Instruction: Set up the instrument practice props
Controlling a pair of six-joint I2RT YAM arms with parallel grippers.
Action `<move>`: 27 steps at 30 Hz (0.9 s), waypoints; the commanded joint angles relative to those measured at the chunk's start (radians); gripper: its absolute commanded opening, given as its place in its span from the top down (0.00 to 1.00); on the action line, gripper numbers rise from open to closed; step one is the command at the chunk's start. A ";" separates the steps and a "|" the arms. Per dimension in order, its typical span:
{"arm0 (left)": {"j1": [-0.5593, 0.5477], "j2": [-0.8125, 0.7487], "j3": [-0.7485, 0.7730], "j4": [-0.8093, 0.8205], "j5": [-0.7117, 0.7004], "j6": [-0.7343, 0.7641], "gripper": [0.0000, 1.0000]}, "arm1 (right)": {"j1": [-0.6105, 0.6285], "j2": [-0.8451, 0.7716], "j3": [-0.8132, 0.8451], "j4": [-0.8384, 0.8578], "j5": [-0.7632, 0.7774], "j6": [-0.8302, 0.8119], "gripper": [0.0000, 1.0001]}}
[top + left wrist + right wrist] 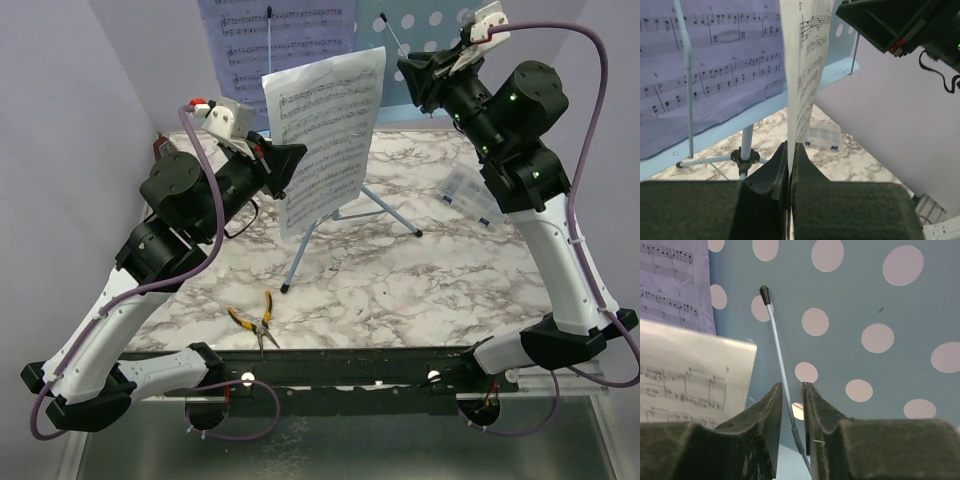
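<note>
The light blue music stand (430,30) stands at the back on its tripod; its perforated desk (910,305) fills the right wrist view. One sheet of music (285,30) rests on the desk. A second pale sheet of music (325,140) hangs upright in front of the stand, and my left gripper (295,160) is shut on its lower left edge (807,75). My right gripper (792,387) is up at the desk, its jaws a little apart. The stand's thin page-holder wire (777,340) runs between them. A brown tip, perhaps the metronome (162,148), shows behind my left arm.
Yellow-handled pliers (255,322) lie near the front edge of the marble table. A clear plastic box (468,190) sits on the right under my right arm. The stand's tripod legs (390,210) spread across the middle of the table.
</note>
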 commanded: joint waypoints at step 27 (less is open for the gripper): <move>0.013 0.413 0.581 0.050 -0.146 0.237 1.00 | -0.001 -0.174 -0.383 0.585 -0.028 -0.025 1.00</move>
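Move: The stand plate's bare right half, where my left hand's white sheet is going, lies about 16 cm ahead of that hand, 18 cm right and 8 cm higher; the purple sheet is about 17 cm ahead, 3 cm left and 8 cm up. The right clip rod runs between my open right fingers, its middle 1 cm ahead and level. From this hand, the bare plate is 4 cm ahead, 2 cm right and 1 cm up. I shut my right fingers on the clip rod, easing half a centimetre forward and left, then draw back about 1.5 cm and tip my fingers up some 15 degrees, still pinching the rod. Meanwhile my left hand, keeping its pinch on the white sheet's left edge, first rises, then goes on up and forward towards the plate, about 9 cm up and 7 cm forward in all, drifting a little right. ##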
